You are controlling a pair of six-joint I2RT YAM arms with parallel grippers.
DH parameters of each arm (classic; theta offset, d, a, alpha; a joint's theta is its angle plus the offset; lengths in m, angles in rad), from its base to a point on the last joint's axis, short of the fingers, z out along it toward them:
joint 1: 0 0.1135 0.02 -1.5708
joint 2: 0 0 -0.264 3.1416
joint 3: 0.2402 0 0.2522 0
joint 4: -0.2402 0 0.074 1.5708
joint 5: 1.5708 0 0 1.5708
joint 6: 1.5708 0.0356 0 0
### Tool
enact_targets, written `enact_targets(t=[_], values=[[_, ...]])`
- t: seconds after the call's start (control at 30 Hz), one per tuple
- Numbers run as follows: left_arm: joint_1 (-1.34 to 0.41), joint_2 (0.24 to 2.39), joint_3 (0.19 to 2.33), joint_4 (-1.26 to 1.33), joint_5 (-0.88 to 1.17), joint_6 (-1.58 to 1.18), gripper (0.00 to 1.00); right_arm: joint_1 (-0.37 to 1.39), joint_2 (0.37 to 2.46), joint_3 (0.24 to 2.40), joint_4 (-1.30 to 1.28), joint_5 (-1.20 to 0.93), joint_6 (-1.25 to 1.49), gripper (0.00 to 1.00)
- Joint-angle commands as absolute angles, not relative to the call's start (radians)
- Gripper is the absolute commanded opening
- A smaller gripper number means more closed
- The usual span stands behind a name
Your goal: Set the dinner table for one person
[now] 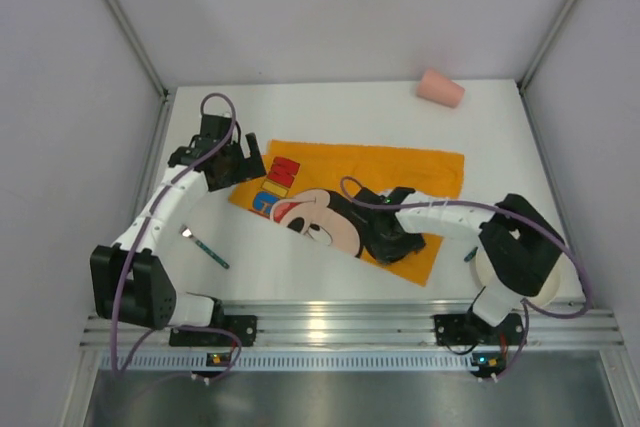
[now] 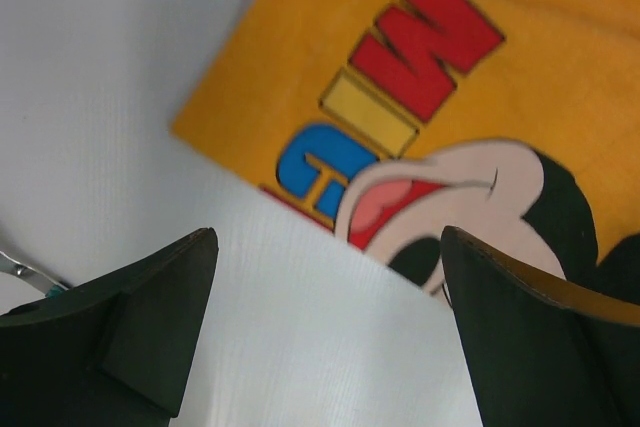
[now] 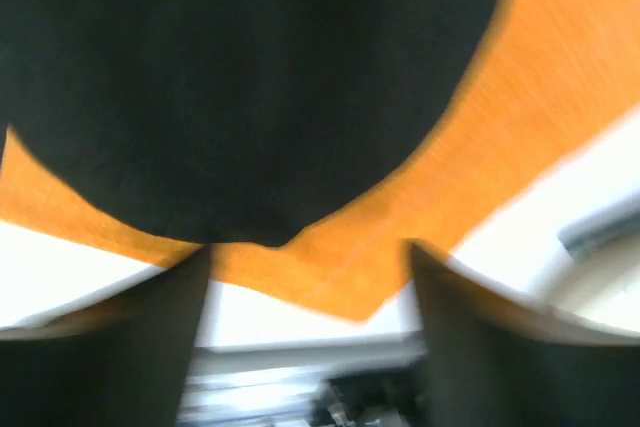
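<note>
The dinner table [image 1: 330, 112] is a white tabletop with an orange Mickey Mouse cloth [image 1: 400, 172] spread flat across its middle. My left gripper [image 1: 246, 161] is open and empty, well above the cloth's left end. In the left wrist view bare table lies between its fingers [image 2: 328, 237], with the cloth's lettering [image 2: 400, 97] just beyond. My right gripper [image 1: 398, 245] is open over the cloth's near right corner. Its view is blurred and shows that corner [image 3: 350, 277] between the spread fingers [image 3: 310, 250].
A pink cup [image 1: 440, 88] lies on its side at the back right. A teal-handled utensil [image 1: 205, 245] lies near the left front and shows in the left wrist view [image 2: 25, 272]. A pale plate [image 1: 488, 269] sits under the right arm. An aluminium rail [image 1: 340, 322] runs along the near edge.
</note>
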State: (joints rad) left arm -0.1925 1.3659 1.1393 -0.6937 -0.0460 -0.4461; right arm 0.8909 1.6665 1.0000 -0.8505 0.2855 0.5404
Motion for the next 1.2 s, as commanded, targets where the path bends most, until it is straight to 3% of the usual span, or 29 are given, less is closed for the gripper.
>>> enact_targets(t=[0.0,0.3,0.63,0.8,0.87,1.0,1.03,1.17], values=[[-0.184,1.414,1.209,-0.621,-0.1,-0.459,0.99,0.81,1.494,0.999,-1.06,0.363,0.635,0.99],[-0.181,1.618,1.242,-0.496,-0.029,-0.413,0.99,0.765,1.519,1.184,-1.094,0.327,0.561,1.0],[-0.183,1.978,1.463,-0.477,0.046,-0.35,0.98,0.752,1.49,1.135,-1.007,0.189,0.514,1.0],[-0.184,2.077,1.546,-0.497,0.071,-0.35,0.89,0.752,1.502,1.124,-0.963,0.127,0.494,1.0],[-0.186,2.106,1.557,-0.488,0.096,-0.345,0.82,0.75,1.525,1.129,-0.959,0.123,0.485,1.0],[-0.196,2.151,1.569,-0.48,0.141,-0.342,0.5,0.742,1.542,1.118,-0.95,0.124,0.466,1.0],[-0.202,2.157,1.571,-0.483,0.143,-0.344,0.36,0.738,1.543,1.115,-0.95,0.124,0.462,1.0],[-0.206,2.134,1.511,-0.466,0.146,-0.368,0.11,0.704,1.546,1.1,-0.937,0.117,0.446,1.0]])
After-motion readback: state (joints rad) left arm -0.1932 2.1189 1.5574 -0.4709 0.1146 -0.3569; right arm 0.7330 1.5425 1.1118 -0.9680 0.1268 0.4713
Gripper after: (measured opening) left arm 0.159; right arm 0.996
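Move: The orange cloth's far left corner lies about 18 cm ahead of the left hand, 5 cm to its right and 13 cm below; the cloth's near left corner is only some 3 cm ahead and 4 cm left, the fork about 7 cm back and 10 cm left, both on the table. From the right hand, low over the cloth, that far corner is roughly 28 cm ahead and 29 cm left; the cloth's near right corner is 7 cm back and 6 cm right. Left hand goes about 14 cm forward and 12 down, pinching the cloth's far left corner; right opens, rising. ##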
